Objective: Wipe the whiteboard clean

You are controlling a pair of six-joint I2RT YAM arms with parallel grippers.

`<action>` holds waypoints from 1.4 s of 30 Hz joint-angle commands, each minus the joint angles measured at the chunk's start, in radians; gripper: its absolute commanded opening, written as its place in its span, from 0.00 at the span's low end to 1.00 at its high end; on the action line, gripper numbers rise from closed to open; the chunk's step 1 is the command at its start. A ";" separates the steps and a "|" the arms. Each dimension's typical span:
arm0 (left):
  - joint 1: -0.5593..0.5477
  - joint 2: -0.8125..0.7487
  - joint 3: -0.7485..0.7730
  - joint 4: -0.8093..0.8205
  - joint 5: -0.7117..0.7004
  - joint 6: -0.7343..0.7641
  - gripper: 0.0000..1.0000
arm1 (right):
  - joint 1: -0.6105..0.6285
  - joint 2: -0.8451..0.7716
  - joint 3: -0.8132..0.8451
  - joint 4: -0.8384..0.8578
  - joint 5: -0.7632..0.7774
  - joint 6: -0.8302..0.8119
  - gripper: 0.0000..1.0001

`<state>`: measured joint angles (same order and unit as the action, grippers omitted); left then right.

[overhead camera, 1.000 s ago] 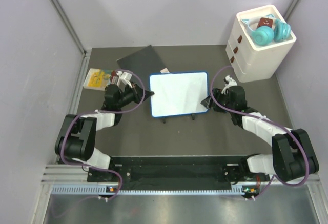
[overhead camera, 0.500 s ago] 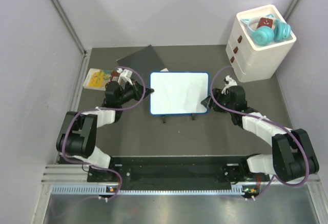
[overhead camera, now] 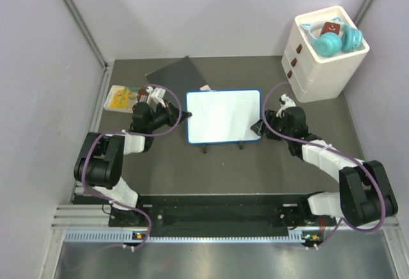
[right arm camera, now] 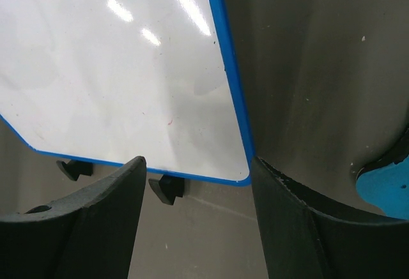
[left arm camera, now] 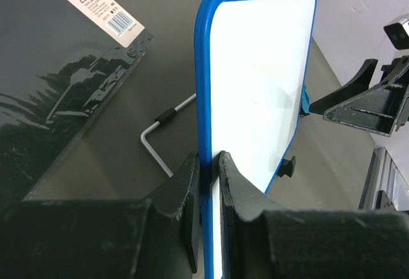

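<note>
The whiteboard [overhead camera: 223, 116] stands at the middle of the table, blue-framed and white, on small black feet. Its face looks clean apart from a tiny red speck [right arm camera: 169, 122]. My left gripper [overhead camera: 186, 114] is shut on the board's left edge. In the left wrist view both fingers [left arm camera: 185, 183] pinch the blue frame [left arm camera: 204, 100]. My right gripper [overhead camera: 259, 128] sits at the board's near right corner. It is open, its fingers [right arm camera: 96, 221] apart on either side of that corner [right arm camera: 239, 170], with nothing held.
A dark grey sheet [overhead camera: 176, 73] lies behind the board to the left. A yellow packet [overhead camera: 121, 97] rests by the left wall. A white drawer unit [overhead camera: 319, 68] with teal headphones [overhead camera: 333, 39] stands at the back right. A light blue object [right arm camera: 386, 189] lies beside my right finger.
The left gripper, still clamped on the frame, has rocked the board's left edge slightly away and back. The left arm's elbow has shifted. The right arm has not moved.
</note>
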<state>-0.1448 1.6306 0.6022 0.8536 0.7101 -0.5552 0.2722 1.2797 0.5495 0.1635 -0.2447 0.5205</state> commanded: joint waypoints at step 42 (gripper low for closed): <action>0.022 -0.615 -0.043 -0.781 -0.670 0.051 0.99 | 0.013 -0.249 0.067 -0.399 0.417 -0.004 0.99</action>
<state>-0.1257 1.0557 0.4755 0.4690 0.3161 -0.4953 0.2733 1.0794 0.5293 0.0021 -0.1089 0.4915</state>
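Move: The left hand already pinches the whiteboard's left edge about midway up it; the board's middle lies some 12 cm to its right, level with it front to back and at about its height. The dark folder's middle is roughly 9 cm ahead, 4 cm left and 9 cm lower; the plastic tray stands about 22 cm left and 6 cm ahead, also lower. From the right hand, the board's middle is some 13 cm left and 3 cm ahead, about level. The left hand, still gripping the whiteboard's left edge, eases it back and down by about 1.5 cm each, then opens wide and lets go while sinking a little farther. It then climbs some 10 cm and swings left, away from the board, turning about 20 degrees counter-clockwise. The right hand opens fully and late on draws off some 3 cm to the right, rising slightly. ##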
